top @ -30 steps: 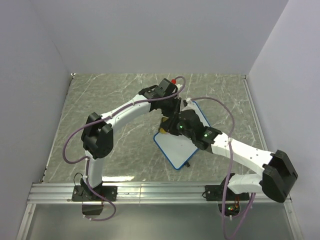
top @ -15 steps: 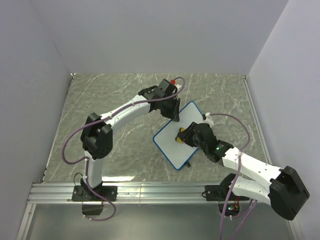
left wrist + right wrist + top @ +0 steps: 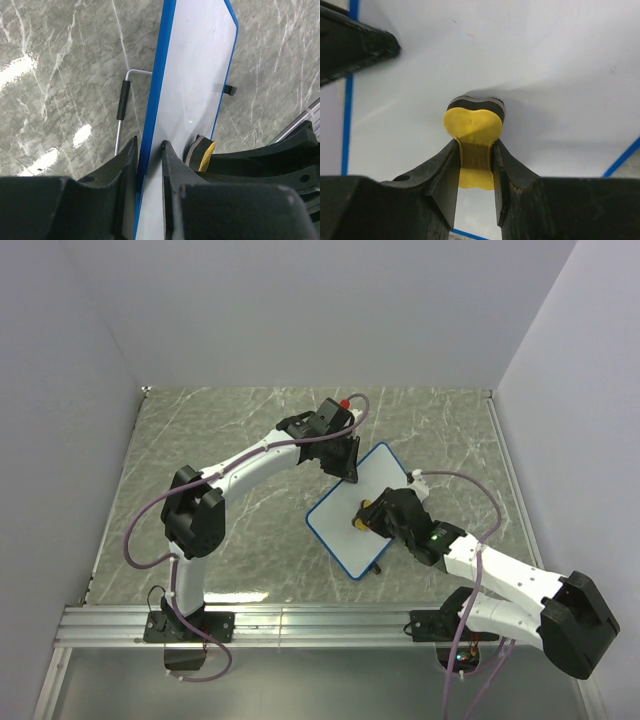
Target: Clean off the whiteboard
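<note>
The whiteboard (image 3: 340,536), white with a thin blue frame, lies tilted on the marble table. My left gripper (image 3: 349,472) is shut on its far-left edge; in the left wrist view the jaws (image 3: 148,146) pinch the blue frame of the board (image 3: 195,75). My right gripper (image 3: 362,519) is shut on a small yellow eraser (image 3: 366,506) at the board's middle. Its dark pad presses on the white surface, as the right wrist view shows: eraser (image 3: 472,125), gripper (image 3: 475,146), board (image 3: 560,75). The surface shows only faint specks.
A thin metal rod with a black sleeve (image 3: 122,100) lies on the table beside the board's left edge. A small black clip (image 3: 229,90) juts from its other edge. White walls enclose the table; an aluminium rail (image 3: 300,620) runs along the near side.
My right gripper has slid the eraser from the board's far-left edge, close to the left gripper, toward me onto the board's middle. The left gripper and board have stayed put.
</note>
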You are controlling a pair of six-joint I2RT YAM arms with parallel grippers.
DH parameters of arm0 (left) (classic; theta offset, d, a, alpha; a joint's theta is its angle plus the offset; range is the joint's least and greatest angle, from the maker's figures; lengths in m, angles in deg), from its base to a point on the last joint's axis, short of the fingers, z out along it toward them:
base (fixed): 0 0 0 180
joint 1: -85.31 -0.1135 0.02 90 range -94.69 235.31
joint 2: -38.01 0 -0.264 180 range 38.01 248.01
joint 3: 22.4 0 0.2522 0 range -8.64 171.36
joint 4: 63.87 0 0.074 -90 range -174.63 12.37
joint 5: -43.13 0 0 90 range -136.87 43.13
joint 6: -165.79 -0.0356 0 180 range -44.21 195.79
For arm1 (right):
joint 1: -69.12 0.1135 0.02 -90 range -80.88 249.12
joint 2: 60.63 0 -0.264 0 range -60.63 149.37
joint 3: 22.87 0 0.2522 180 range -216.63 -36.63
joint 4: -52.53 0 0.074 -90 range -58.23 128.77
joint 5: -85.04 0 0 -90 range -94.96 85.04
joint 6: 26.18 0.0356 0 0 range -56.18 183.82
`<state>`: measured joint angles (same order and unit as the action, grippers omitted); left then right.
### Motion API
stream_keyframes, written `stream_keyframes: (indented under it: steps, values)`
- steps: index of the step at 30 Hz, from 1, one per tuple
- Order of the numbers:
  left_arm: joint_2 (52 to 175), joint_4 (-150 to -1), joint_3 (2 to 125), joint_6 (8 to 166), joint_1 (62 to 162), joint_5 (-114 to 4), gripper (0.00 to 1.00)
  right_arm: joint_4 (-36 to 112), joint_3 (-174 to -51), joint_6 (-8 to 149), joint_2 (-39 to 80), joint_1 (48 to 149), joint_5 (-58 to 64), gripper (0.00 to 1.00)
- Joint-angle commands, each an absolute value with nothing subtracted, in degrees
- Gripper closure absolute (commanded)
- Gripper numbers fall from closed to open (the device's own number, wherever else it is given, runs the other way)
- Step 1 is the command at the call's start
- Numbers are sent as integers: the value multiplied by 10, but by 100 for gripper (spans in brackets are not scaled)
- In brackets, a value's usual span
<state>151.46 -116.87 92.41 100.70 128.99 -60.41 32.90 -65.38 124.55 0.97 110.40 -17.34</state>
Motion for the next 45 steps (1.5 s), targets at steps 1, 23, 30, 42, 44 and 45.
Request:
stream_keyframes:
  steps: [1,23,30,42,44,45]
  values:
    - [1509,-1248,923,1031,1315,-610,100,164,-591,1239,56,1127,-123,100]
    - [1524,-1269,967,1022,1314,-606,100,-50,-702,1251,-122,1166,-161,100]
    - [1525,-1269,977,1030,1314,-601,99,-145,-821,1297,-136,1135,-309,88]
    - [1491,-1282,973,1032,1314,-573,24,-187,-889,1282,-24,1021,-327,0]
    - [1484,-1288,985,1033,1314,-570,23,-192,-888,1281,-24,1019,-326,0]
    - [1482,-1288,988,1036,1314,-569,23,-191,-882,1281,-26,1017,-326,0]
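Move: The right gripper already holds the eraser on the tilted whiteboard. The board's near corner lies about 14 cm back, 2 cm left and 6 cm lower; the board's near black foot is 12 cm back and 3 cm to the right, low down. Bare tabletop beyond the right edge lies some 16 cm right, 7 cm back and 8 cm below. The left gripper pinches the board's left edge, with the board's middle about 8 cm back, 4 cm right and 5 cm lower. Draw the right gripper about 10 cm back and slightly down, dragging the eraser along the whiteboard towards its near edge, then lift it some 10 cm while swinging forward and right, open wide to let the eraser go, and sink a little further to the right. Keep the left gripper pinching the edge, easing slightly back, then open it around that edge late on, still drifting back. ##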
